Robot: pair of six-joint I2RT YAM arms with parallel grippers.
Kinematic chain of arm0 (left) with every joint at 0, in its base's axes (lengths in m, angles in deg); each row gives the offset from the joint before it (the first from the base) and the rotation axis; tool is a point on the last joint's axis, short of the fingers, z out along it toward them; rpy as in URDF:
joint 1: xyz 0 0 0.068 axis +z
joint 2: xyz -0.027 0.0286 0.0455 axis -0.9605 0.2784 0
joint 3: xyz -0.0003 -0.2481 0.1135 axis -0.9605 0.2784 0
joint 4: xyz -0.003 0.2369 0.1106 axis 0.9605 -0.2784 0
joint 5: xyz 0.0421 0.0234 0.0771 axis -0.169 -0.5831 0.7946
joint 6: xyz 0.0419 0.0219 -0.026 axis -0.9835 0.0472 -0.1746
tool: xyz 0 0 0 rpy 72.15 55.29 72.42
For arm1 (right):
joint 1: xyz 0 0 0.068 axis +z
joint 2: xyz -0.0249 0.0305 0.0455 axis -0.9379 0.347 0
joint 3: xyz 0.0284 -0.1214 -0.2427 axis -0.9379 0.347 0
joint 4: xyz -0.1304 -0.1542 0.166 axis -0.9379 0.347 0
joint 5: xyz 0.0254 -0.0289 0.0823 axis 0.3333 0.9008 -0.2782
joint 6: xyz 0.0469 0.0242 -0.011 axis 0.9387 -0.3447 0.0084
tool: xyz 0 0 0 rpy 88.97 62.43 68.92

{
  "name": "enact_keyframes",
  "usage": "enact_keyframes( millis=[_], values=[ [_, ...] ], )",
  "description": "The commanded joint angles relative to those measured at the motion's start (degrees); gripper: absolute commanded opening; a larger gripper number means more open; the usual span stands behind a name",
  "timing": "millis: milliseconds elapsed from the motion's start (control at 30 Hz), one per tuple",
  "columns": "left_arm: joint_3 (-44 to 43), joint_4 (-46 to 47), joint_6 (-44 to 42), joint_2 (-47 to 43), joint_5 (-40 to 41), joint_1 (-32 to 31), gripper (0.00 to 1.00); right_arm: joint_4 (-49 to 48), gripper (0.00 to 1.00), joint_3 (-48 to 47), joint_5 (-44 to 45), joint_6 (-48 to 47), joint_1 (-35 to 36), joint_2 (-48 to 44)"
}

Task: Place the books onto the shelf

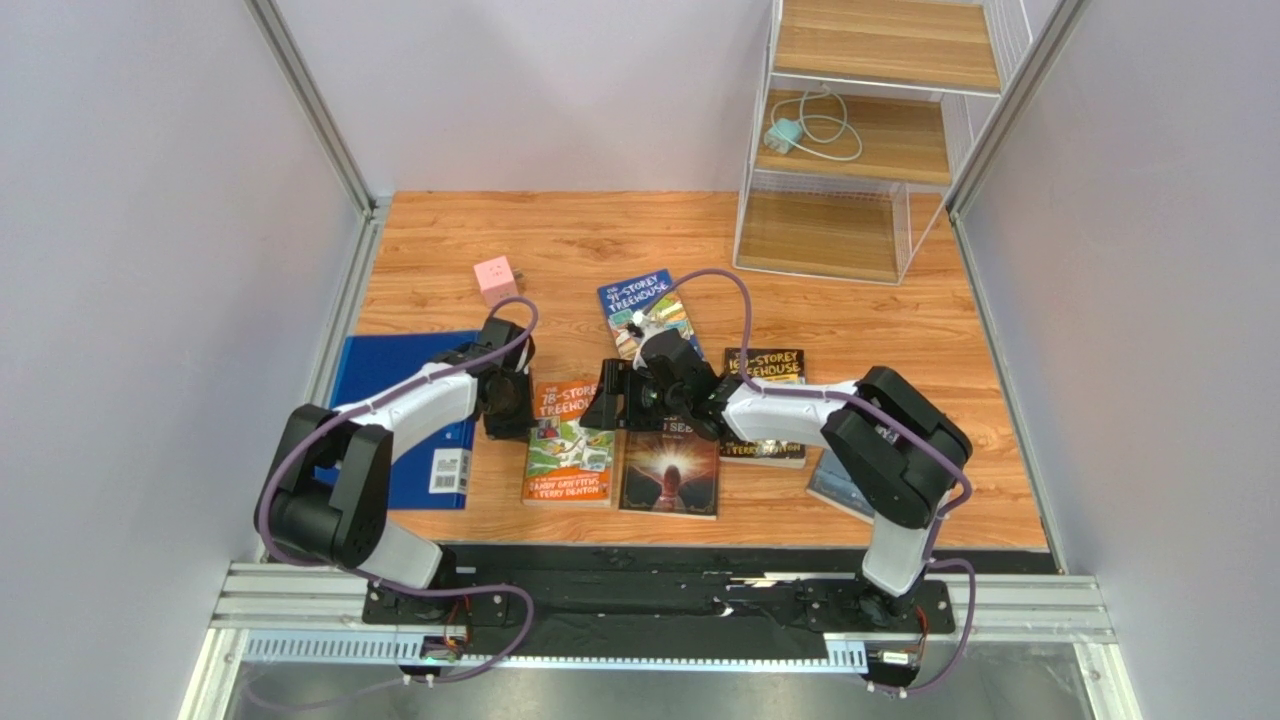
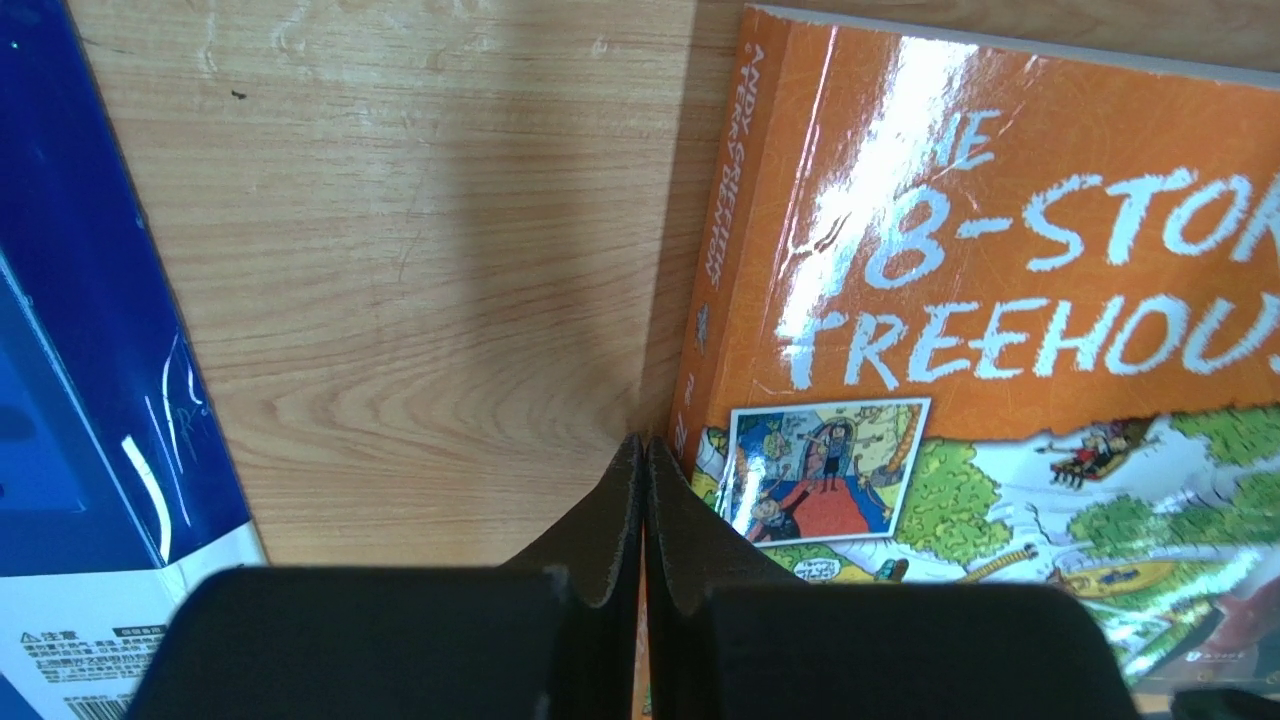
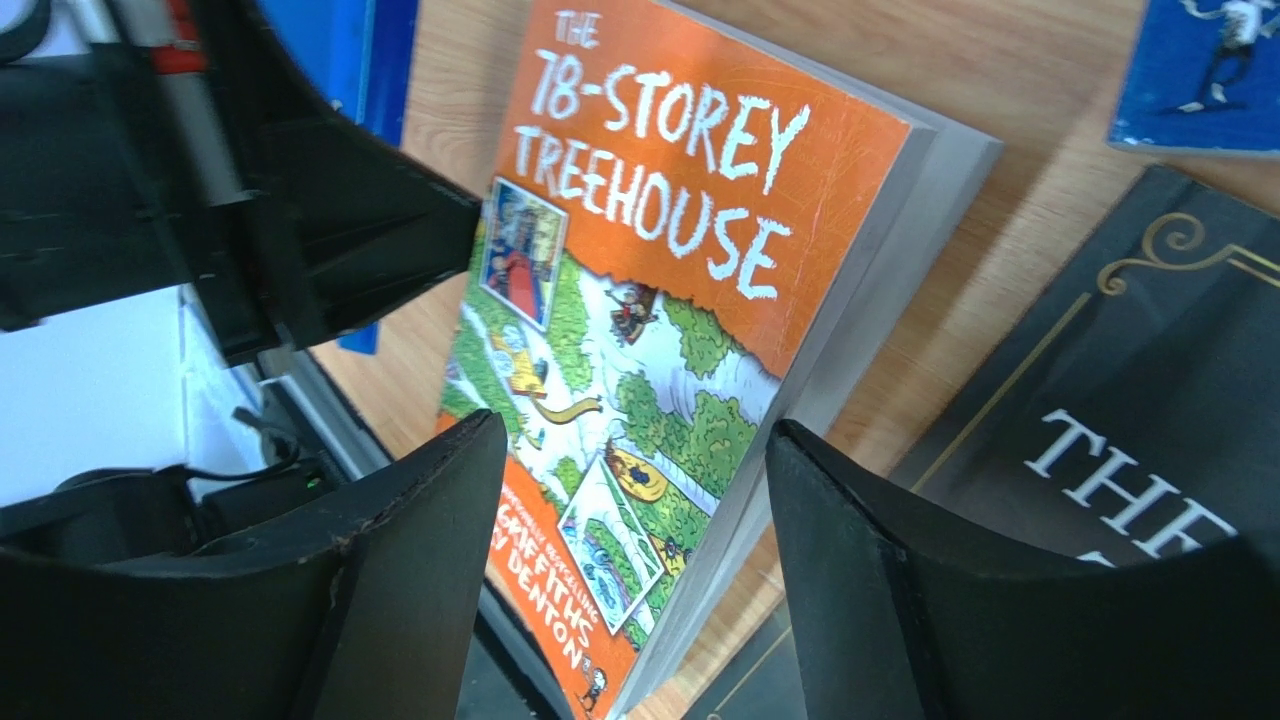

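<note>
The orange Treehouse book (image 1: 568,450) lies between my two grippers. My left gripper (image 1: 508,402) is shut, and its tips (image 2: 643,446) press against the spine edge of this book (image 2: 977,300), with nothing seen clamped between them. My right gripper (image 3: 634,435) is open. Its fingers straddle the raised page edge of the tilted orange book (image 3: 661,225) without touching it. A dark book (image 1: 672,477) lies right of it, a blue Treehouse book (image 1: 646,312) behind and a black Treehouse book (image 1: 763,405) further right. The shelf (image 1: 879,135) stands at the back right.
A blue folder (image 1: 406,405) lies under my left arm, and a pink cube (image 1: 495,276) sits behind it. A grey-blue book (image 1: 831,483) is partly hidden under my right arm. A coiled white cable (image 1: 812,128) lies on the shelf's middle board.
</note>
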Motion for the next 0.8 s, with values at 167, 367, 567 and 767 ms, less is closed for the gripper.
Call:
enact_keyframes(
  millis=[167,367,567,767],
  values=[
    [-5.01,1.48,1.85,2.10,-2.08,-4.07,0.00,-6.36,0.62,-4.70,-10.52,0.20,1.74,1.81],
    [-6.42,1.22,2.38,1.85,-1.73,-5.12,0.00,-6.62,0.57,-7.34,-12.89,2.48,1.92,8.75],
    [-7.30,-1.32,1.51,-1.13,1.51,-5.21,0.07,-6.72,0.00,-7.95,-13.34,2.41,1.74,9.91],
    [-6.78,-7.57,1.77,-15.62,12.85,-5.12,0.65,-2.93,0.00,-7.08,-10.96,-2.52,-0.45,3.05]
  ],
)
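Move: The 78-Storey Treehouse book's middle lies about 5 cm left of the right hand, 3 cm back and 3 cm below; from the shut left fingers, at its spine, it is some 6 cm to the right and 2 cm back. From the right hand, Three Days to See is about 10 cm right and 5 cm back, and the blue Treehouse book 6 cm right and 12 cm ahead, both 4 cm lower. Work the right gripper left about 4 cm over the orange book's loose edge, rising slightly first, then dipping some 3 cm while closing to pinch the cover and page block. Meanwhile keep the shut left fingers against the spine, pushing just over 1 cm right, then open them and lift about 3 cm clear. ##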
